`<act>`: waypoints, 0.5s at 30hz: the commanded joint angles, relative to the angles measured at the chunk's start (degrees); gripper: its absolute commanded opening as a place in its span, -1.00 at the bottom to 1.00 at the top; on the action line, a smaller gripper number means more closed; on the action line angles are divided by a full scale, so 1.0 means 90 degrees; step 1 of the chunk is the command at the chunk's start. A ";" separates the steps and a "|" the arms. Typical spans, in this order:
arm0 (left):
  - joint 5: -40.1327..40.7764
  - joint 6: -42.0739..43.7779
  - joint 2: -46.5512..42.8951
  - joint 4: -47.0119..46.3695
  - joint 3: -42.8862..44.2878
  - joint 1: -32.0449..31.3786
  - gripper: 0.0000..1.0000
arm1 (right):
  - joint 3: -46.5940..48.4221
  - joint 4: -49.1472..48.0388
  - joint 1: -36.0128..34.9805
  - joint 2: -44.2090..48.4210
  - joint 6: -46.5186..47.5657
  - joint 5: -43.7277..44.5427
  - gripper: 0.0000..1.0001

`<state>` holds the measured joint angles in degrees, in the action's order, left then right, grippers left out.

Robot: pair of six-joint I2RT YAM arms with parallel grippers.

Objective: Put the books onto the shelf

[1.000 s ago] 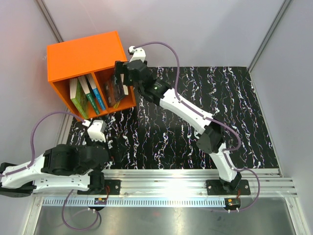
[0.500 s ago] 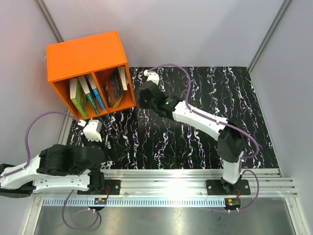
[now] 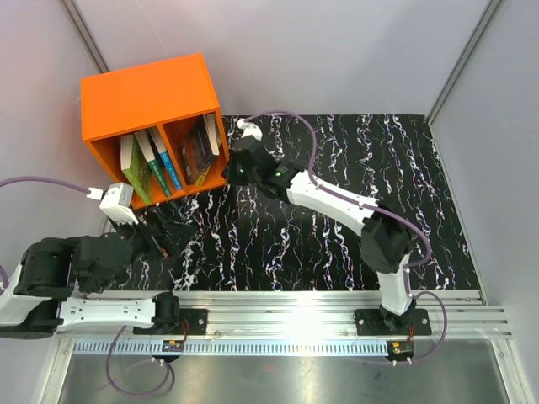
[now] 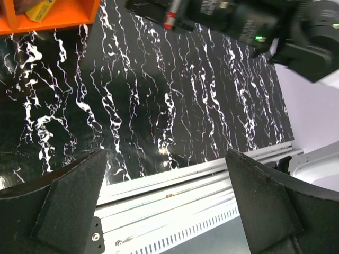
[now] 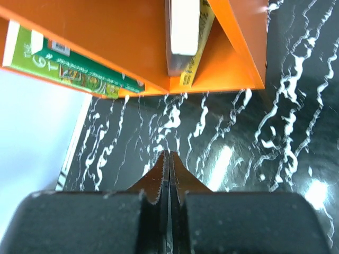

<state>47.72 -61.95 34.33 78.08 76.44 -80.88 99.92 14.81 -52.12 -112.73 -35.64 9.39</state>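
The orange shelf (image 3: 152, 88) stands at the table's far left corner. Green and blue books (image 3: 147, 164) stand in its left compartment; a dark book (image 3: 199, 150) and a yellowish one (image 3: 204, 175) lean in the right compartment. My right gripper (image 3: 229, 172) hovers just outside the shelf's right front corner, shut on nothing. Its wrist view shows the pressed fingertips (image 5: 169, 159) above the marbled table, with the shelf (image 5: 233, 58), a white-edged book (image 5: 183, 32), a yellow book (image 5: 193, 71) and a green book (image 5: 74, 66) ahead. My left gripper (image 3: 173, 231) is open and empty near the front left.
The black marbled tabletop (image 3: 337, 194) stretches right of the shelf. A metal rail (image 3: 295, 307) runs along the near edge. In the left wrist view the wide fingers (image 4: 63, 206) frame that rail (image 4: 175, 180), with the right arm (image 4: 238, 21) crossing the top.
The right gripper let go of the dark book inside the right compartment, drew back out of the shelf and shut. The left arm swung back toward the left.
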 commanded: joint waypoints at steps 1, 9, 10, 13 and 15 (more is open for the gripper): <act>0.0352 0.0136 0.0326 0.1168 0.0178 0.0012 0.97 | 0.0548 -0.0150 0.0000 -0.0511 0.0025 0.0254 -1.00; 0.0049 -0.0274 0.0366 0.1041 0.0002 0.0022 0.98 | 0.1902 0.0073 0.0019 -0.1653 -0.0152 0.0480 -1.00; 0.0029 -0.0274 0.0366 0.1031 0.0002 0.0012 0.97 | 0.2041 0.0131 0.0019 -0.1751 -0.0142 0.0519 -1.00; 0.0020 -0.0313 0.0356 0.1070 0.0061 0.0012 0.97 | 0.2539 0.0161 0.0029 -0.2064 -0.0064 0.0665 -1.00; 0.0010 -0.0333 0.0356 0.1099 0.0071 0.0012 0.97 | 0.2920 0.0249 0.0048 -0.2279 -0.0035 0.0773 -1.00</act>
<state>47.75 -63.53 37.54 78.06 76.25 -80.88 120.01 17.17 -52.10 -132.33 -36.47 12.84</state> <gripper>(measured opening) 0.987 0.009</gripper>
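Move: The dark book, A Tale of Two Cities, stands in the shelf's right compartment, its white edge facing out. Its middle is roughly 12 cm ahead of the right hand, 7 cm to its left and 8 cm below. The yellow book behind it lies some 12 cm ahead and 4 cm left, and the divider's front edge about 8 cm ahead and 10 cm left. From the left hand the dark book is about 34 cm ahead and 2 cm right, well below. Towards the white outer edge of the dark book, the right hand drives its shut fingers diagonally forward and left, about 5 cm each way. It sinks some 5 cm as it goes, with the descent levelling off at the end while the inward travel continues. The wrist hardly turns; the tips come close to the book, but contact can't be made out. ##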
